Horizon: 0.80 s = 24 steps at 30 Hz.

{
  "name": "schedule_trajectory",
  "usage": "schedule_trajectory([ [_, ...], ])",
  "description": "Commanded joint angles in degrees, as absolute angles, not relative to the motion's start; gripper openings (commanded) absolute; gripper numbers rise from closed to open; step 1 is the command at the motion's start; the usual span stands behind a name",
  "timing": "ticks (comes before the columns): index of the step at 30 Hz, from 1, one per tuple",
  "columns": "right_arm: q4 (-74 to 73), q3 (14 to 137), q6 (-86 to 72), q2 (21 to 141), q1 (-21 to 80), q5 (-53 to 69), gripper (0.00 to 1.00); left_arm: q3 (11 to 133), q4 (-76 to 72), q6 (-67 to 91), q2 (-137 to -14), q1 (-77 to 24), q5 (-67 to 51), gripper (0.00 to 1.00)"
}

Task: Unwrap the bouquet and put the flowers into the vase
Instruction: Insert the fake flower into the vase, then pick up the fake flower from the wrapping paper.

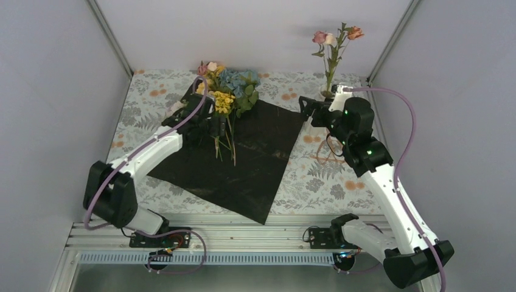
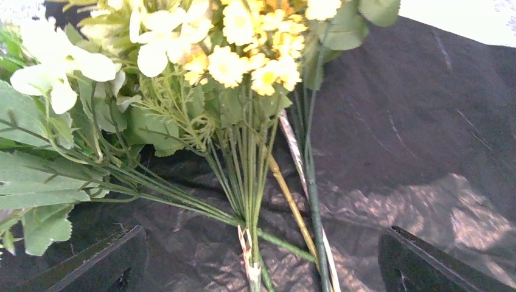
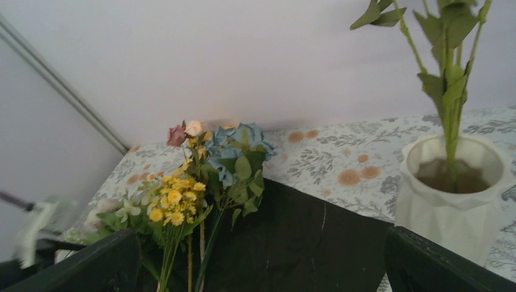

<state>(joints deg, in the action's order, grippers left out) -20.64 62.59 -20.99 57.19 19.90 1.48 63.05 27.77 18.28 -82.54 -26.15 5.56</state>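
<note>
The bouquet lies unwrapped: its black sheet (image 1: pixel 243 158) is spread flat, and the flowers (image 1: pixel 228 91) rest on the sheet's far left corner, stems pointing toward me. My left gripper (image 1: pixel 213 125) is low over those stems, open. In the left wrist view the green stems (image 2: pixel 249 182) run between its wide-apart fingers (image 2: pixel 91 261), untouched. The white vase (image 1: pixel 328 92) stands at the back right and holds one stem of pink and orange roses (image 1: pixel 331 39). My right gripper (image 1: pixel 310 109) hovers just left of the vase (image 3: pixel 453 207), open and holding nothing.
A floral-print tablecloth (image 1: pixel 341 176) covers the table. Grey walls with metal corner posts close in the back and both sides. The right arm's purple cable (image 1: pixel 407 121) loops beside the vase. The black sheet's near corner reaches the front rail (image 1: pixel 261 219).
</note>
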Motion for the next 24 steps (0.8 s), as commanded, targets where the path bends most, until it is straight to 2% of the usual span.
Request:
schedule_trajectory([
  [1, -18.5, 59.9, -20.9, 55.1, 20.9, 6.0, 1.0, 65.9, 25.4, 25.6, -87.3, -25.6, 9.6, 0.93],
  [8, -17.9, 59.4, -19.8, 54.8, 21.4, 8.4, 1.0, 67.2, 16.1, 22.2, -91.2, -25.8, -1.6, 0.82],
  [16, -17.1, 59.1, -18.6, 53.9, 21.5, 9.6, 1.0, 69.0, 9.7, 17.1, -96.1, -27.1, -7.5, 0.75],
  [24, -17.4, 59.0, -18.3, 52.7, 21.9, 10.5, 1.0, 69.5, 5.7, 16.1, -102.7, -27.3, -8.3, 0.66],
])
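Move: The blue flower's stem, the likely next one, lies about 9 cm ahead of the left hand, 4 cm to its right and 15 cm below. The tied yellow stems are some 4 cm straight ahead, also 15 cm below; their heads are about 15 cm ahead, 2 cm right. The blue head is roughly 23 cm ahead, 7 cm right. From the right hand the blue stem is about 15 cm ahead, 20 cm left and 34 cm below. Over the yellow stems and across to the right side of the blue flower's stem, the left hand swings about 8 cm right and 6 cm forward, dipping slightly at first. It turns some 10 degrees clockwise, rolls its left side down, and partly narrows its still wide fingers. The open, empty right hand eases about 3 cm left and back, away from the vase. ##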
